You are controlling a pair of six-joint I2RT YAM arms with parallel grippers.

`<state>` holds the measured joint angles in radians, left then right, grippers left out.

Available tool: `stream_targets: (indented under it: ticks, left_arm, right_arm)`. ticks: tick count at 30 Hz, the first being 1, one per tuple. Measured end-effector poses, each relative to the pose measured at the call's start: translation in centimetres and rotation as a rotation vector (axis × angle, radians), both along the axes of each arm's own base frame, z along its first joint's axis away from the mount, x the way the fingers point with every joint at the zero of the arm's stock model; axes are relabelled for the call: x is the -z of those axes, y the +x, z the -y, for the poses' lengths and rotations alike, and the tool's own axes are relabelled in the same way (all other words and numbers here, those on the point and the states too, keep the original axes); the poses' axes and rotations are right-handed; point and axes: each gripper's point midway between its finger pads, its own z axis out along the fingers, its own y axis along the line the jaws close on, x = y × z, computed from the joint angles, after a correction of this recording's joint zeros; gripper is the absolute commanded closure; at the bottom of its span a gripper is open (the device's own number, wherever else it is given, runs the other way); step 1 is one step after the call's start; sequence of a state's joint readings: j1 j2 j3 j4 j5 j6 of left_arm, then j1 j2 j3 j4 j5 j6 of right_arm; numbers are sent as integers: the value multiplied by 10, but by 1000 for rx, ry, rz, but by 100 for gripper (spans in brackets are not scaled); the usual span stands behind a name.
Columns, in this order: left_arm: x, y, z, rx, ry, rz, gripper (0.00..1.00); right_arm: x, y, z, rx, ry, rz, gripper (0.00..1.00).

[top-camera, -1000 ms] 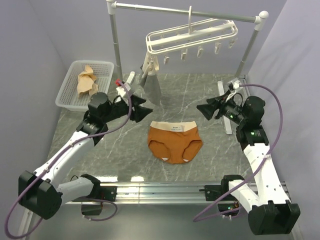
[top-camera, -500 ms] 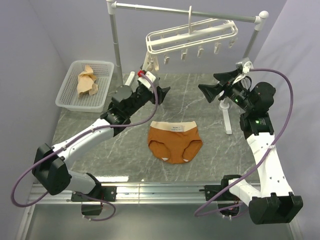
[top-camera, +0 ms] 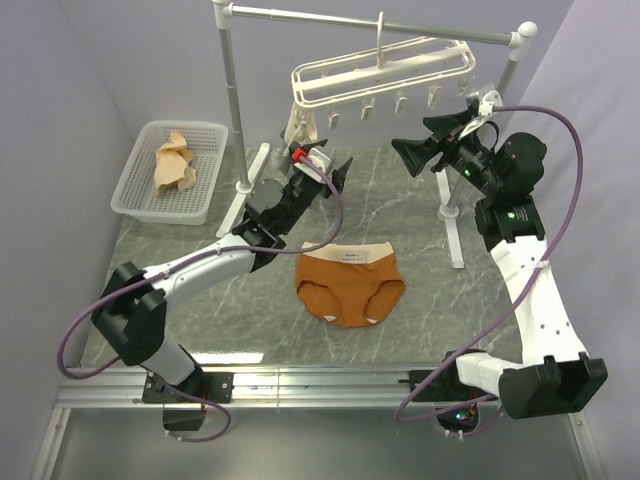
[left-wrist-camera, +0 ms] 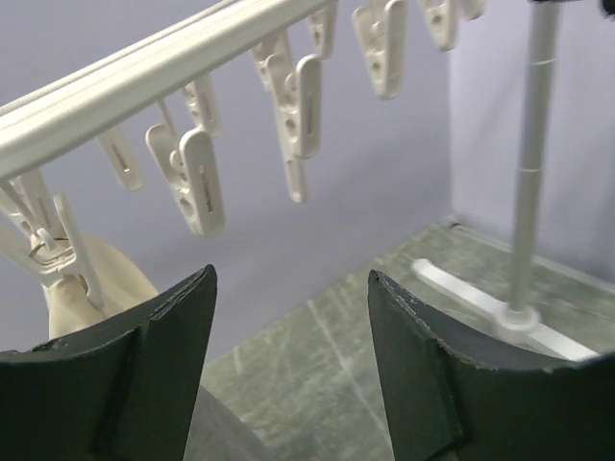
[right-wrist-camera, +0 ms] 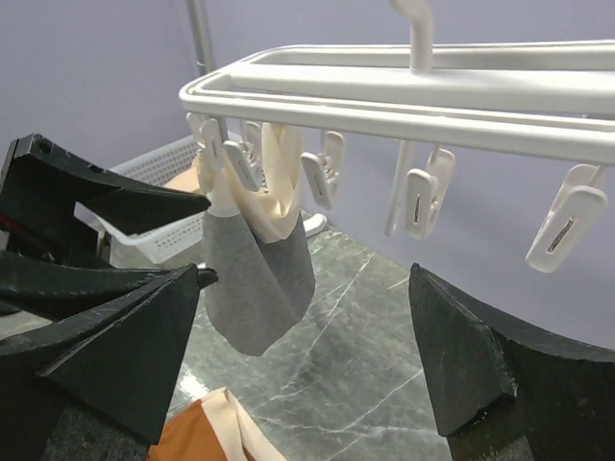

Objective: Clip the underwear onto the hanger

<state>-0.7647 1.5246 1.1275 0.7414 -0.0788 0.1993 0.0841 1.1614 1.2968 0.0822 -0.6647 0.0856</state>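
Note:
The rust-orange underwear (top-camera: pixel 350 285) with its beige waistband lies flat on the marble table, apart from both grippers; a corner of it shows in the right wrist view (right-wrist-camera: pixel 192 432). The white hanger (top-camera: pixel 380 75) hangs by its hook from the rail, with clips (left-wrist-camera: pixel 192 178) dangling from its bars (right-wrist-camera: pixel 432 91). My left gripper (top-camera: pixel 338 178) (left-wrist-camera: pixel 291 279) is raised below the hanger's left end, open and empty. My right gripper (top-camera: pixel 412 137) (right-wrist-camera: pixel 306 277) is open and empty too, below the hanger's right end and facing the clips.
A grey-and-beige garment (right-wrist-camera: pixel 255 279) hangs clipped at the hanger's left end. The grey rail (top-camera: pixel 370 22) rests on grey posts with floor feet (top-camera: pixel 455 230). A white basket (top-camera: pixel 140 190) at the back left holds a tan cloth (top-camera: pixel 172 160). Lilac walls enclose the table.
Both arms have risen toward the hanger. The left gripper moved right and back under the clips. The right gripper's jaws spread wider.

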Motion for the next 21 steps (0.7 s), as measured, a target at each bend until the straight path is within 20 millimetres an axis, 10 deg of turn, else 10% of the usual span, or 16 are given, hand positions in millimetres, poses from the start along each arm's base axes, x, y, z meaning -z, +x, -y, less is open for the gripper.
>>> stream_targets:
  ticks: [8, 14, 21]
  left_arm:
    - [14, 37, 2, -145, -12, 52, 37]
    - [-16, 56, 1, -222, -97, 88, 39]
    - [-40, 65, 4, -234, -159, 110, 76]
  right_arm:
    - [12, 23, -8, -19, -1, -47, 5]
    - [2, 33, -13, -34, -3, -43, 5]
    - [-3, 38, -16, -52, -19, -23, 5]
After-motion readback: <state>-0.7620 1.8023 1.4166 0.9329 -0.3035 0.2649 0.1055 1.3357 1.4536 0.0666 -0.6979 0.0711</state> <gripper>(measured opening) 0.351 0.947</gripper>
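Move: The second front clip from the hanger's left end is about 7 cm ahead of the left hand and 4 cm above it; the third clip is some 9 cm ahead and 7 cm right, equally high. The clipped grey garment hangs 7 cm ahead, 5 cm left, its middle 4 cm below. From the right hand, the fourth clip is roughly 8 cm ahead, 2 cm left, 3 cm up; the second clip 5 cm ahead, 15 cm left, 3 cm up. Left hand goes 6 cm forward, then up, pinching the second clip; right advances 4 cm, open, towards the hanger. ##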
